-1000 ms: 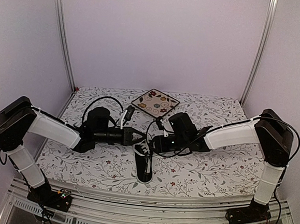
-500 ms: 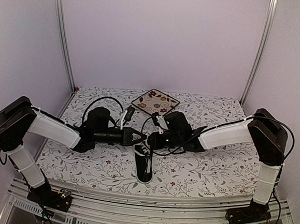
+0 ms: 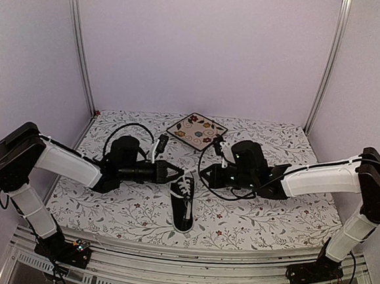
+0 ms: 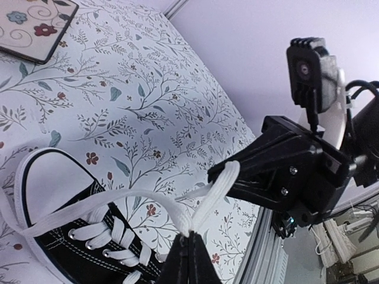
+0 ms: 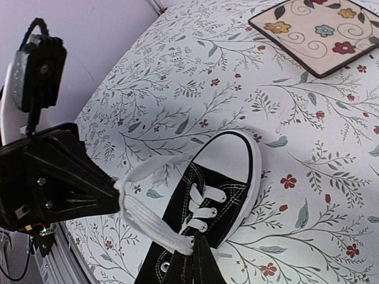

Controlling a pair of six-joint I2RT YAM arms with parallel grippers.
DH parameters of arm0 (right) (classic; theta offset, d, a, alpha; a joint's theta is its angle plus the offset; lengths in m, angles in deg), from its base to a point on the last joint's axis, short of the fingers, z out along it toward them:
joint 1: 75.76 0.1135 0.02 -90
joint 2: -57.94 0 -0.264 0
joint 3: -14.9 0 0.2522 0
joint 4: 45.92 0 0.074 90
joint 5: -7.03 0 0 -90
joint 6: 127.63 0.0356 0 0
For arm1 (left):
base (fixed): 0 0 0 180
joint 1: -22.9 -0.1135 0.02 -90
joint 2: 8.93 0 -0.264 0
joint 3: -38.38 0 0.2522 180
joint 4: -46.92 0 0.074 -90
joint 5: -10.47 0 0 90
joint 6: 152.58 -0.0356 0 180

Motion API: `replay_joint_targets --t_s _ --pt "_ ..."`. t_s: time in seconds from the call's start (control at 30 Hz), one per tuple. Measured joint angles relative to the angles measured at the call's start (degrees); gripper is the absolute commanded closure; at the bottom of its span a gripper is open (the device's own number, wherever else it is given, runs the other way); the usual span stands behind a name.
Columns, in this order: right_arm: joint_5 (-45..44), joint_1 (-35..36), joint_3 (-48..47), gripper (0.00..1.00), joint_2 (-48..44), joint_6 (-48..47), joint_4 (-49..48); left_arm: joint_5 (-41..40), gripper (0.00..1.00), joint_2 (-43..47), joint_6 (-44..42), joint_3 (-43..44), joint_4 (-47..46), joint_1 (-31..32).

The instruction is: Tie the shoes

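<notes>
A small black sneaker (image 3: 183,206) with white laces (image 3: 186,184) lies at the table's front centre, its toe pointing away from the arms. My left gripper (image 3: 179,174) reaches in from the left and is shut on a white lace (image 4: 160,204) just above the shoe (image 4: 65,242). My right gripper (image 3: 202,174) comes in from the right, also shut on the lace (image 5: 148,222). The lace runs taut from one gripper to the other, over the shoe (image 5: 222,189). In the left wrist view, the right gripper (image 4: 228,171) pinches the lace's far end. The left gripper (image 5: 118,189) shows the same in the right wrist view.
A square floral plate (image 3: 196,128) lies on the flowered tablecloth (image 3: 270,214) behind the shoe. It also appears as the plate (image 5: 320,29) in the right wrist view. Metal frame posts (image 3: 79,48) stand at the back corners, and a rail (image 3: 188,254) runs along the front edge.
The right gripper moved in to the lace, shut on it, then drew back to the right, pulling the lace taut. The left arm stayed still.
</notes>
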Motion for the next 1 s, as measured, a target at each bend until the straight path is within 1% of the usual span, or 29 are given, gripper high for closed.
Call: replay_joint_targets --t_s 0.1,0.27,0.47,0.53,0.8,1.0 --pt "2.4 1.0 0.0 0.98 -0.4 -1.3 -0.9 -0.5 1.0 0.0 0.7 0.3 0.3 0.0" --pt "5.7 5.4 -0.6 0.98 0.0 -3.2 -1.1 -1.1 1.0 0.0 1.4 1.8 2.2 0.0" --pt "6.0 7.8 -4.2 0.98 5.8 -3.4 -2.8 -1.2 1.0 0.0 1.9 2.3 3.5 0.0" --pt "4.2 7.8 -4.9 0.98 7.5 -3.3 -3.3 -1.2 1.0 0.0 2.3 2.4 3.6 0.0" --pt "-8.1 7.8 -8.2 0.98 12.7 -2.9 -4.9 -1.6 1.0 0.9 3.6 2.4 5.2 0.0" --pt "-12.0 8.0 -9.7 0.98 16.9 -2.8 -9.2 -1.8 1.0 1.0 5.4 2.5 6.1 0.0"
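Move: The right gripper holds a lace end, with the shoe's lacing about 5 cm to its left, 1 cm ahead and some 7 cm below. The left gripper's tips, holding lace too, stand about 6 cm to its left, level with it in reach and height; the shoe's toe is some 8 cm ahead, 6 cm left and 10 cm down. From the left gripper the lacing is about 7 cm below, 1 cm ahead and 1 cm right. Swing the right gripper around the near side of the left fingertips, about 6 cm back and as far left, turning some 15 degrees counter-clockwise, then unwind that turn while coming forward again and sinking about 4 cm, in under the left fingers over the lacing. Keep the right fingers shut on the lace; hold the left gripper almost still, still pinching its strand. ##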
